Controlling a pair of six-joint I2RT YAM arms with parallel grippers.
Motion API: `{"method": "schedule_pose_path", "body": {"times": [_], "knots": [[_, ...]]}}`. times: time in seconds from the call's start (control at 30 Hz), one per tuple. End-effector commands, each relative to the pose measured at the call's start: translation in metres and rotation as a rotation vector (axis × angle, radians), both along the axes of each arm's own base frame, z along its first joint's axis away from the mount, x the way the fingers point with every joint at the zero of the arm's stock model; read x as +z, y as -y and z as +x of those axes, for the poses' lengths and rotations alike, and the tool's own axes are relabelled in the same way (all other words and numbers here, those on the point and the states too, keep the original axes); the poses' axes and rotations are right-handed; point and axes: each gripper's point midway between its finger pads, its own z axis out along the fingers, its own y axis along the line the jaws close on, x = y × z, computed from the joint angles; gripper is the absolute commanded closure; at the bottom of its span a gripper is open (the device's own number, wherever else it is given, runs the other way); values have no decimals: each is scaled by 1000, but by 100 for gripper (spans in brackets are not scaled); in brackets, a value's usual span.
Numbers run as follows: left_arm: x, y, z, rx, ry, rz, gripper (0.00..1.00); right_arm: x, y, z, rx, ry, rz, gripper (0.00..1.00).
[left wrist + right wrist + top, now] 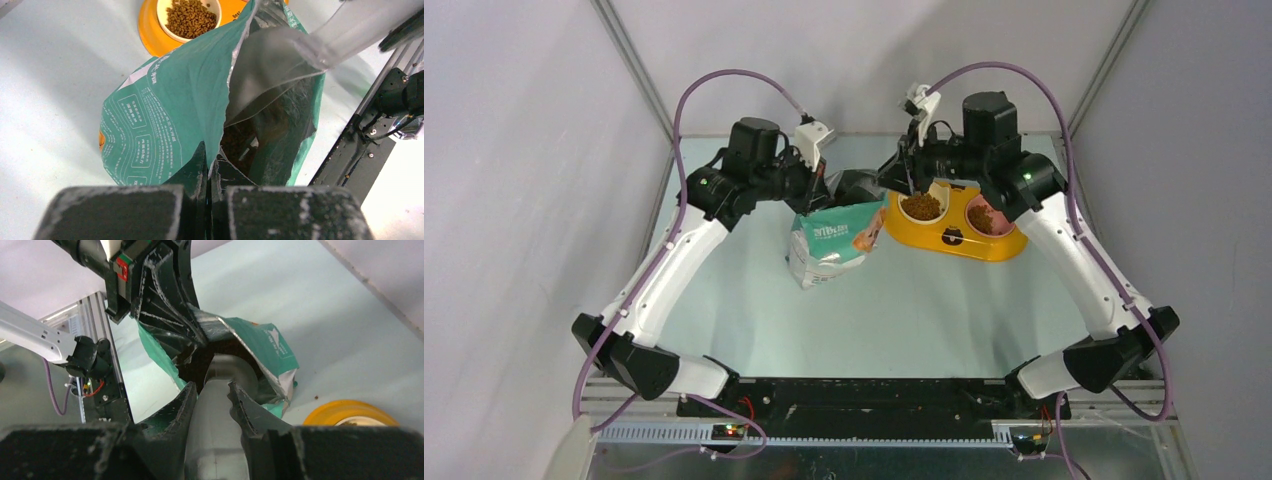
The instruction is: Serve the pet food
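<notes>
The teal-and-white bag [832, 240] stands upright mid-table. My left gripper [209, 161] is shut on the torn top edge of the bag [165, 115], holding its mouth open. My right gripper [212, 388] is shut on the handle of the clear plastic scoop [215, 430], whose bowl [280, 55] reaches down into the bag's mouth. Dark pet food [245, 145] shows inside the bag. More brown pet food [921, 207] fills both bowls of the yellow feeder [944, 240], just right of the bag. In the top view my right gripper [896, 182] hovers beside the bag's opening.
The yellow feeder [345, 412] sits close to the bag's right side. A stray kibble pellet [316, 397] lies on the table. The right arm's links [395, 95] cross beside the bag. Grey walls [524, 150] close in the table at the back and sides.
</notes>
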Motion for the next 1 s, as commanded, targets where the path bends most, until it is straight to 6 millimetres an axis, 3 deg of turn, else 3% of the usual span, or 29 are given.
{"method": "schedule_pose_path", "body": {"times": [0.0, 0.37, 0.6, 0.8, 0.97], "knots": [[34, 6, -3, -26, 92, -56, 100, -12, 0, -10, 11, -12, -52, 100], [18, 7, 2, -28, 79, -28, 100, -27, 2, -19, 25, -127, -120, 100], [29, 8, 3, -24, 96, -42, 100, -42, -7, 2, -8, -223, -110, 100], [27, -1, 1, -3, 120, -13, 100, -39, 0, 20, -89, -269, -68, 100], [14, -8, 0, 3, 125, 31, 100, -24, 5, 14, -96, -177, -75, 100]]}}
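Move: The right hand already has the scoop reaching into the pet food bag, whose mouth centre is about 7 cm to its left, level ahead-and-back, and some 10 cm below. On the table roughly 34 cm below that hand, the cream bowl lies about 12 cm ahead and 10 cm to the right, the pink bowl some 9 cm ahead and 26 cm to the right. From the left hand, pinching the rim, the mouth centre is about 6 cm to the right, 1 cm ahead and slightly lower. With the scoop still gripped and its end already in the bag's mouth, the right hand sinks about 5 cm and pushes the scoop deeper between the bag's walls. It eases back a little first, then forward again, while the wrist rolls some 15 degrees late on, tipping its forward side down. The left hand keeps the rim pinched, practically in place. ##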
